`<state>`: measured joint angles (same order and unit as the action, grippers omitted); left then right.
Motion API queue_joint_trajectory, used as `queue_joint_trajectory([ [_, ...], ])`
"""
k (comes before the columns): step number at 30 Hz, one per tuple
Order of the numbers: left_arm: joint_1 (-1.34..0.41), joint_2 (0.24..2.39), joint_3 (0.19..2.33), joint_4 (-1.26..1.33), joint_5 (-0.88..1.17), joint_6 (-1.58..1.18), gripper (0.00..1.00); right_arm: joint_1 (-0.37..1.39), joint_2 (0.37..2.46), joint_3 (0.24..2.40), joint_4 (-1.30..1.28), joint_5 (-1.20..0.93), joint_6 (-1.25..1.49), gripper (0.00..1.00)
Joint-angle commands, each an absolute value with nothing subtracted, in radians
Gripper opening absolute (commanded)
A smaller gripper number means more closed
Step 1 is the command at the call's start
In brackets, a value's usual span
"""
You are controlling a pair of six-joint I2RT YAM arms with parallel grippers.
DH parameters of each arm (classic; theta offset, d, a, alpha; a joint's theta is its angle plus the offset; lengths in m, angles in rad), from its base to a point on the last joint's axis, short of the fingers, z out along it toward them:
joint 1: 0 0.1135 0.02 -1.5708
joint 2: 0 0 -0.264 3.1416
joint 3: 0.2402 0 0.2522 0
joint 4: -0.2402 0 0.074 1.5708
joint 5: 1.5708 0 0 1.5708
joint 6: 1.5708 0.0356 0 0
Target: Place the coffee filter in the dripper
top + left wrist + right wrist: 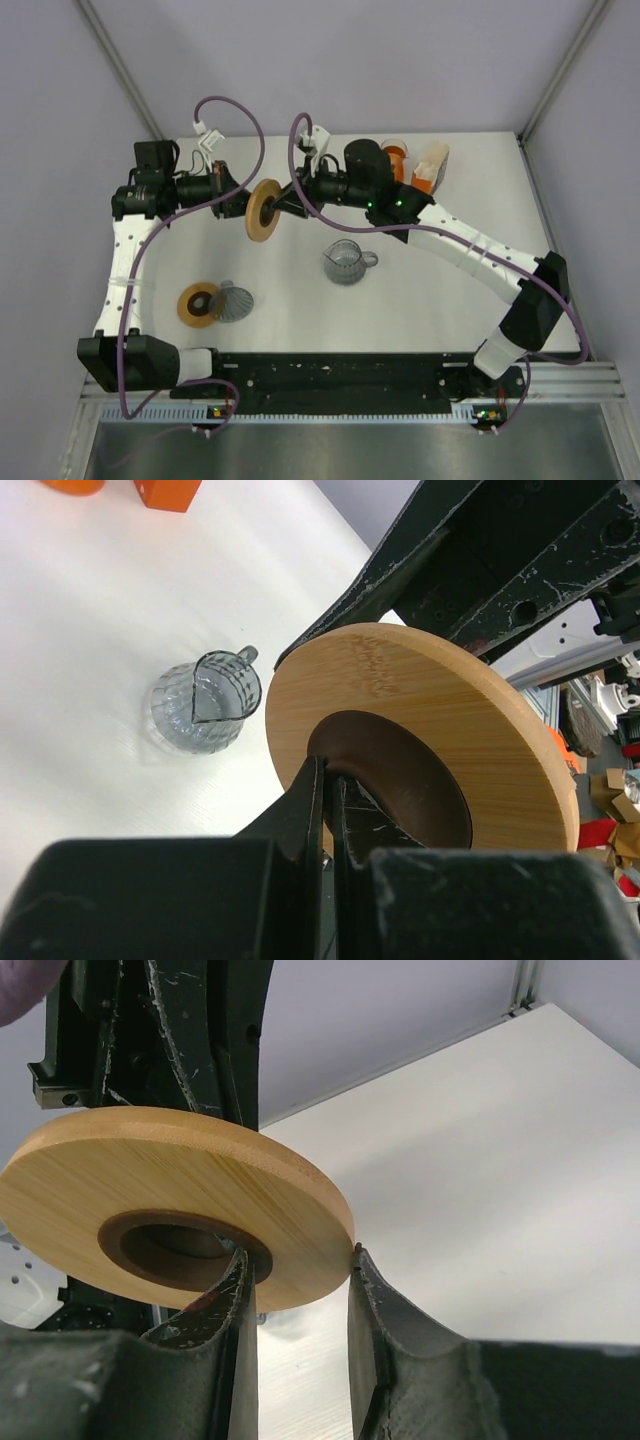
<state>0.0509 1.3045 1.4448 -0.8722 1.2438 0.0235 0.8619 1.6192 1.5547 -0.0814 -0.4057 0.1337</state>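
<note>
The dripper (262,210) shows as a tan wooden ring with a dark brown centre hole, held on edge in the air above the back of the table. My left gripper (238,200) comes from the left and is shut on the ring's inner lip (330,770). In the left wrist view the ring (420,690) fills the middle. My right gripper (287,199) comes from the right. In its wrist view (297,1255) one finger sits inside the hole and the other presses the ring's (150,1175) outer edge. The coffee filter is at the front left of the table.
A ribbed glass pitcher (347,262) (205,705) stands mid-table. A second tan ring (198,304) joined to a grey ribbed cone (236,301) lies on its side at the front left. An orange cup (398,158) and an orange carton (432,165) stand at the back right.
</note>
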Motion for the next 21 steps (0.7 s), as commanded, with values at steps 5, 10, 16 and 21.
queue_joint_trajectory([
  [5, 0.006, 1.269, 1.43, -0.841, 1.236, 0.017, 0.0, 0.884, 1.623, 1.631, 0.031, -0.374, 0.167, 0.36],
  [10, 0.005, 1.266, 1.428, -0.841, 1.247, 0.018, 0.0, 0.882, 1.641, 1.658, 0.046, -0.408, 0.175, 0.42],
  [16, 0.005, 1.27, 1.42, -0.844, 1.244, 0.023, 0.0, 0.884, 1.651, 1.67, 0.064, -0.463, 0.179, 0.52],
  [21, 0.005, 1.272, 1.425, -0.844, 1.25, 0.026, 0.0, 0.881, 1.655, 1.678, 0.077, -0.477, 0.17, 0.49],
])
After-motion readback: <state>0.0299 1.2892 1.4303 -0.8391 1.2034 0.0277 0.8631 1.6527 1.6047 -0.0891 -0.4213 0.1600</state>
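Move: The wooden ring hangs upright between the hands, its middle about 2 cm left of and 2 cm behind the right hand, nearly level with it; the left fingers already hold it at the hole, its middle 2 cm to their right and 1 cm back. From the right hand, the glass jug stands about 13 cm right, level fore-and-aft and some 30 cm below; the glass cone lies 10 cm left, 8 cm back, 32 cm below. The right fingers, straddling the ring's rim, spread wider while easing about 1 cm left and up; left keeps hold. ##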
